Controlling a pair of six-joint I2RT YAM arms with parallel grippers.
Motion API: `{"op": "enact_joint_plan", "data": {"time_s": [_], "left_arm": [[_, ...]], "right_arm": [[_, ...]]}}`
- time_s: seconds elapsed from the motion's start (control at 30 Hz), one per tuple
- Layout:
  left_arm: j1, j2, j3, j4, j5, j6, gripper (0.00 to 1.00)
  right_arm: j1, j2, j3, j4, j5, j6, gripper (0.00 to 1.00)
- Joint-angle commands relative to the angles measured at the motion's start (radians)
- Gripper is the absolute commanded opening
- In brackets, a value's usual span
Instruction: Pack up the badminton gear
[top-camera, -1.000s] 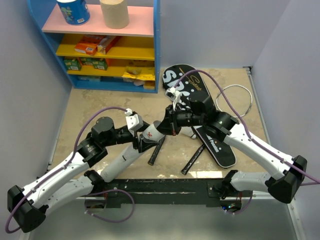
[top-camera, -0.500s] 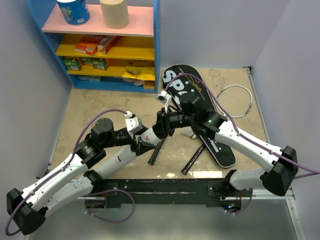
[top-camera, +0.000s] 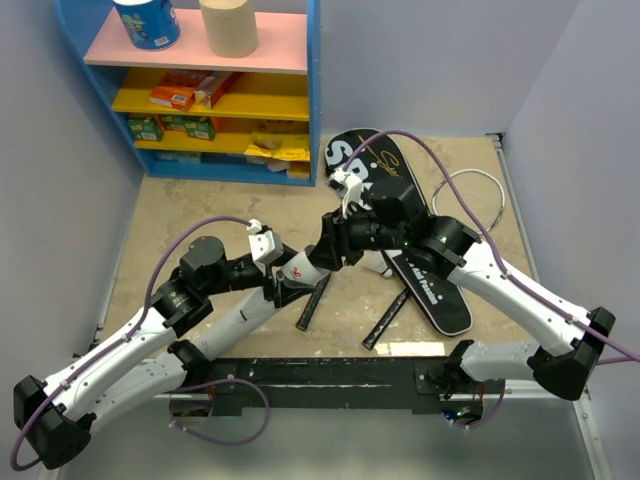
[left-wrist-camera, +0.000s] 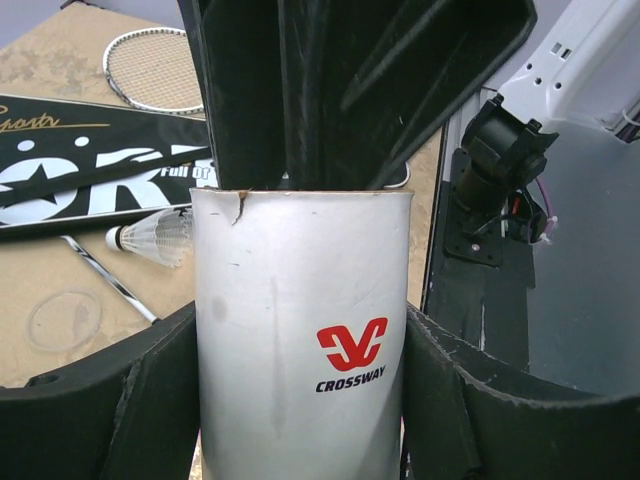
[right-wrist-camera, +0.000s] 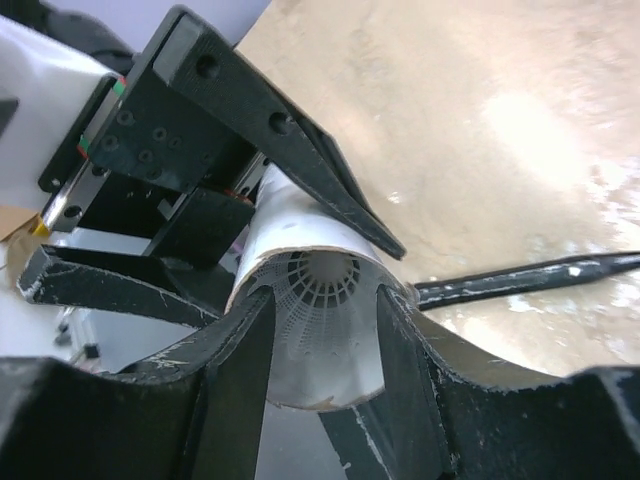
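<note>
My left gripper (left-wrist-camera: 300, 400) is shut on the long white tube (left-wrist-camera: 300, 330), lettered CROSSWAY, and holds it slanted above the table (top-camera: 290, 278). My right gripper (right-wrist-camera: 325, 330) stands open at the tube's open mouth (top-camera: 327, 250). A white shuttlecock (right-wrist-camera: 325, 285) sits deep inside the tube, past the right fingertips. The black SPORT bag (top-camera: 440, 300) lies at the right under the right arm. Two black racket handles (top-camera: 313, 300) (top-camera: 385, 318) rest near the front, and a white racket head (top-camera: 470, 200) shows beside the bag. Another shuttlecock (left-wrist-camera: 150, 238) lies on the table.
A blue shelf unit (top-camera: 315, 90) stands at the back left with small boxes and a blue can and a paper roll on it. Grey walls close in both sides. The black mounting rail (top-camera: 320, 375) runs along the near edge.
The right gripper's jaws have parted at the tube's mouth, and the right arm has shifted slightly. The left arm and the tube have stayed put.
</note>
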Motion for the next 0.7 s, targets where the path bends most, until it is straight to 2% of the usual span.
{"op": "enact_joint_plan", "data": {"time_s": [0.0,0.07,0.27,0.47,0.67], "left_arm": [[0.000,0.005,0.023,0.089,-0.011,-0.015,0.03],[0.000,0.005,0.023,0.087,-0.012,-0.015,0.03],[0.000,0.008,0.025,0.087,-0.014,-0.017,0.04],[0.000,0.002,0.028,0.081,-0.014,-0.014,0.04],[0.000,-0.015,0.029,0.075,-0.022,-0.009,0.04]], "right_arm": [[-0.012,-0.033,0.120,-0.125,0.209,-0.025,0.49],[-0.016,-0.030,0.148,-0.151,0.265,-0.030,0.49],[-0.062,0.002,0.220,-0.281,0.561,-0.021,0.50],[-0.216,0.028,0.092,-0.261,0.611,-0.004,0.52],[-0.227,0.119,-0.020,-0.229,0.737,0.051,0.54]]}}
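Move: The two white shuttlecocks lie on the table beside the bag: from the right hand the nearer is about 14 cm ahead, 16 cm to the right and 27 cm down, the other some 20 cm ahead and 12 cm right. The tube mouth is right at its fingertips, 3 cm left. The bag's middle is 23 cm ahead, 22 cm right. From the left hand, the nearer shuttlecock lies about 16 cm ahead, 20 cm right, 23 cm below. To the right and forward the right hand swings out from the tube mouth, some 19 cm across the table towards the shuttlecocks, first lifting about 3 cm, then dipping at growing speed to end 7 cm lower. The wrist turns clockwise by over 40 degrees and tips the half-open fingers down. The left hand keeps the tube still. ##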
